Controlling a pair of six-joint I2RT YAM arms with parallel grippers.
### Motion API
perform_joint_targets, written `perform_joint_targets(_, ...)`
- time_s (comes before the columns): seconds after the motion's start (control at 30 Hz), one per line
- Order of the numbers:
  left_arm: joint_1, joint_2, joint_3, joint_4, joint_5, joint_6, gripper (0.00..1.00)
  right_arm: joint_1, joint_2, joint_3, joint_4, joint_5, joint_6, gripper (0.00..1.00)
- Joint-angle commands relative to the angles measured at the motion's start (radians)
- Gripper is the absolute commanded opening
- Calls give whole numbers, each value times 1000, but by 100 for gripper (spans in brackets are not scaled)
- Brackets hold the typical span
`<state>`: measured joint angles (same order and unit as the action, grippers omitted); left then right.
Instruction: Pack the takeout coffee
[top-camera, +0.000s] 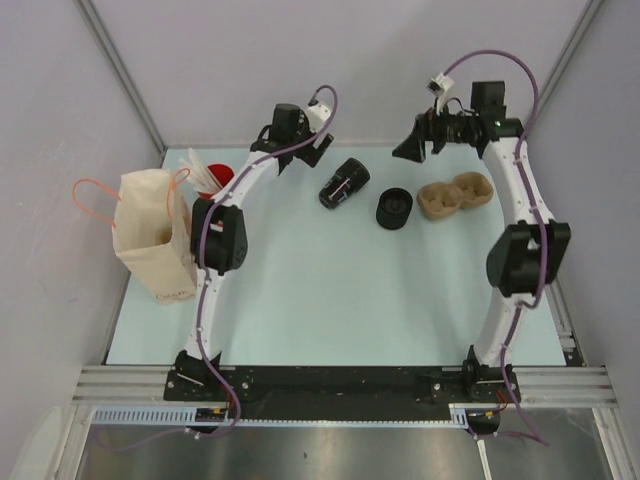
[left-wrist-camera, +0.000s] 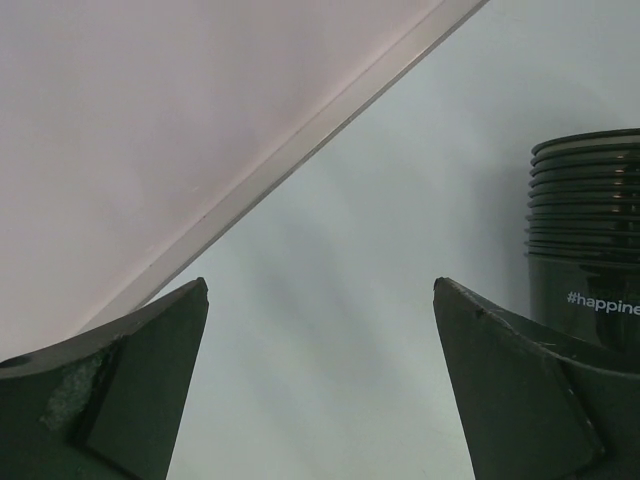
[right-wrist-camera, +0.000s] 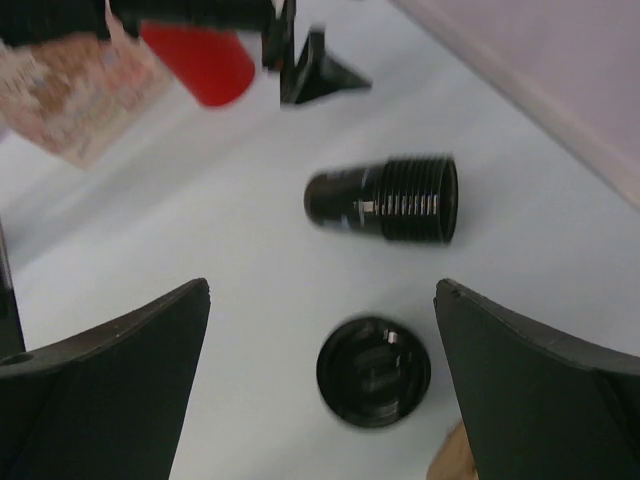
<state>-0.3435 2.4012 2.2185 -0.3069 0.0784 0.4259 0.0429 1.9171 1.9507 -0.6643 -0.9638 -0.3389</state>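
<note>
The takeout coffee (top-camera: 344, 183) is a black ribbed cup lying on its side at the back of the pale table; it shows at the right edge in the left wrist view (left-wrist-camera: 590, 230) and ahead in the right wrist view (right-wrist-camera: 385, 200). My left gripper (top-camera: 322, 150) hovers just left of it, open, with nothing between its fingers (left-wrist-camera: 320, 285). My right gripper (top-camera: 420, 150) stands open and empty to the right of the cup, and its fingers frame a squat black round piece (right-wrist-camera: 373, 370).
A paper bag (top-camera: 150, 235) with orange handles stands open at the table's left edge. A red cup with white sticks (top-camera: 215, 178) is behind it. The squat black round piece (top-camera: 394, 208) and a brown cardboard cup carrier (top-camera: 455, 195) lie right of the coffee.
</note>
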Motion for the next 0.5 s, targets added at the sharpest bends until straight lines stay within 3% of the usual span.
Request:
perform_joint_targets(0.0,-8,-82,-42,-67,83,-32,100,9,259,335,-51,-174,144,100)
perform_joint_targets(0.17,-12,-169,-179,-86,144,-29,99,26,410,422,49,-177,193,100)
perform_joint_targets(0.33,-22,-250,-304,-72,190,-24,99,21,555,485,299,-197,392,98)
perform_joint_targets(0.47,-31,-274,-335,-63,202,-39,99,40,624,524,318,-152,391,98)
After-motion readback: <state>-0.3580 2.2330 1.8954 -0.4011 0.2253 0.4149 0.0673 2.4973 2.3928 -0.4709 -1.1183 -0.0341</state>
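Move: The cup stack lies on its side about 11 cm ahead of the right hand, 13 cm to its left and 24 cm below. The black lids are some 5 cm ahead of that hand and 2 cm left, the cup tray 7 cm ahead and 11 cm right, both well below. From the left hand, the cup stack lies roughly 5 cm back, 6 cm right and 12 cm down. The open right hand reaches forward and down 10 cm each; the left draws back 9 and sinks, towards the cups. ##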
